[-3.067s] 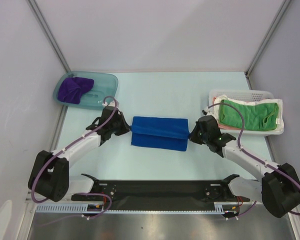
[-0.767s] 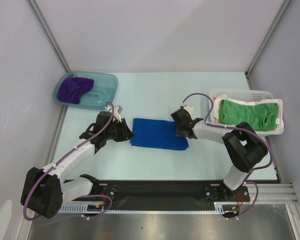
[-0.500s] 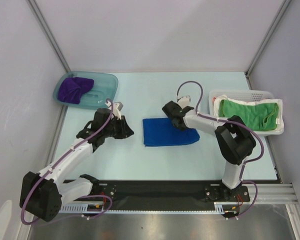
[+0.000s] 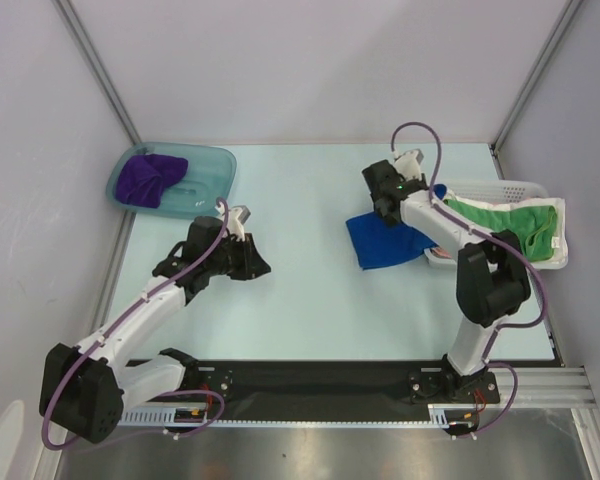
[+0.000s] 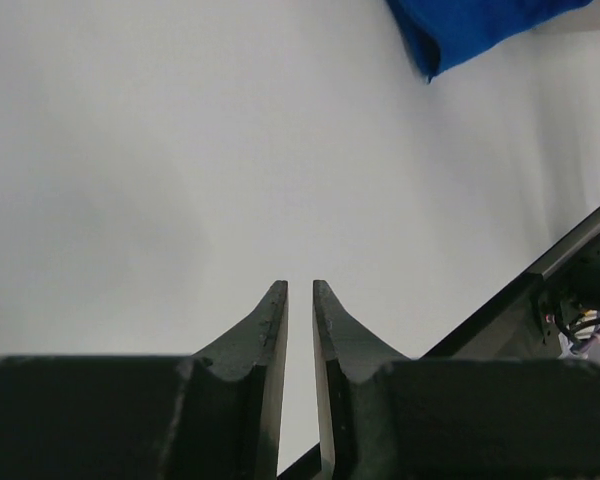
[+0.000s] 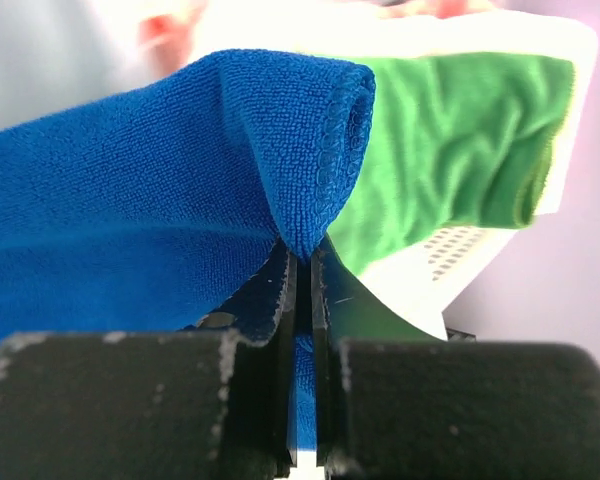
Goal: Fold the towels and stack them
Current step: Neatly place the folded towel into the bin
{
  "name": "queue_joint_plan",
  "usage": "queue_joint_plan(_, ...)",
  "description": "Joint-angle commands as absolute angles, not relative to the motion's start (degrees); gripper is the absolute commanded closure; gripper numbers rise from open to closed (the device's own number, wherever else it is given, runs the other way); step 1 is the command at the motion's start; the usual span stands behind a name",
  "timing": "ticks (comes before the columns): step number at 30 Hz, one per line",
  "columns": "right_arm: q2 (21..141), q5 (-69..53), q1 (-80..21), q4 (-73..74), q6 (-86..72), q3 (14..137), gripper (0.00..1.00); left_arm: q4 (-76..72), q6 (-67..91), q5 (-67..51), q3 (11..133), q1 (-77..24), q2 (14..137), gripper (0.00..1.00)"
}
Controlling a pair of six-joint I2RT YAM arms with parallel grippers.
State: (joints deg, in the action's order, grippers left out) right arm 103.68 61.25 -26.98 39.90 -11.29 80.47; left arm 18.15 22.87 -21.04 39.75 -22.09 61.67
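My right gripper [image 4: 388,208] is shut on a fold of the royal blue towel [image 4: 385,242], which hangs bunched just left of the white basket [image 4: 480,186]. In the right wrist view the blue towel [image 6: 160,180] bulges over the closed right gripper [image 6: 300,250], with the green towel [image 6: 450,150] behind it. The green towel [image 4: 500,228] lies in the basket. The purple towel [image 4: 150,178] sits crumpled in the teal tub [image 4: 210,160]. My left gripper [image 4: 263,268] hovers over bare table, jaws a narrow gap apart and holding nothing; a blue towel corner [image 5: 480,25] shows far off beyond the left gripper [image 5: 300,285].
The black rail [image 4: 320,378] with the arm bases runs along the near edge. Grey walls close in the left, back and right sides. The basket's slotted wall [image 6: 450,270] is right beside my right fingers.
The right gripper closed on the blue towel's edge, lifted it and carried it right toward the basket, bunching it. The left gripper released it, drew back slightly and narrowed its jaws.
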Motion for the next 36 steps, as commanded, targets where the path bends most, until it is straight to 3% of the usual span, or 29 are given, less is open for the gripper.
queue_joint_plan(1,95.8,65.1,-22.7,37.9,-7.2,80.2,1.0,16.8,21.8,-23.6,39.6,-21.7,59.7,0.8)
queue_joint_plan(13,85.6,58.5,-7.1,31.5,1.3,76.3,1.0,16.2,22.1,-25.7,39.2,-21.7,59.6,0.82)
queue_joint_plan(29,87.7,52.3,7.3,32.4,-4.1,76.1,1.0,14.9,22.9,-28.3,38.8,-22.5,61.6,0.83)
queue_joint_plan(31,88.2,50.7,8.0,32.4,-5.2,76.2,0.98,14.9,22.9,-28.3,38.8,-22.5,61.7,0.83)
queue_joint_plan(34,88.7,50.1,9.0,33.2,-7.3,76.6,0.76,14.9,22.8,-28.2,38.8,-22.5,62.0,0.83)
queue_joint_plan(36,89.0,47.6,10.4,34.1,-8.2,77.3,0.68,15.0,22.8,-28.0,38.8,-22.5,62.1,0.82)
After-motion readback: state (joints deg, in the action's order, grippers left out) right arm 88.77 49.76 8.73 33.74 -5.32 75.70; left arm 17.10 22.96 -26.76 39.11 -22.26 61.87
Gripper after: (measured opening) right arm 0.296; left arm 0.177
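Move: The white bin's middle lies about 10 cm to the right of my right hand, a couple of centimetres nearer my base and some 12 cm lower. The green towel on its stack is about 11 cm to the right, also 2 cm back. From my pinched corner the blue towel hangs away, its middle roughly 12 cm left, 5 cm back and 8 cm lower. From my left hand the bin is about 48 cm right and 13 cm forward, 9 cm lower. Keeping my pinch on the blue towel's end, I sweep my right hand some 22 cm to the right across the bin to above its right end. I rise about 8 cm on the way, easing back a little and turning the wrist about 25 degrees clockwise. Then I sink about 3 cm and start opening my fingers around the cloth. ##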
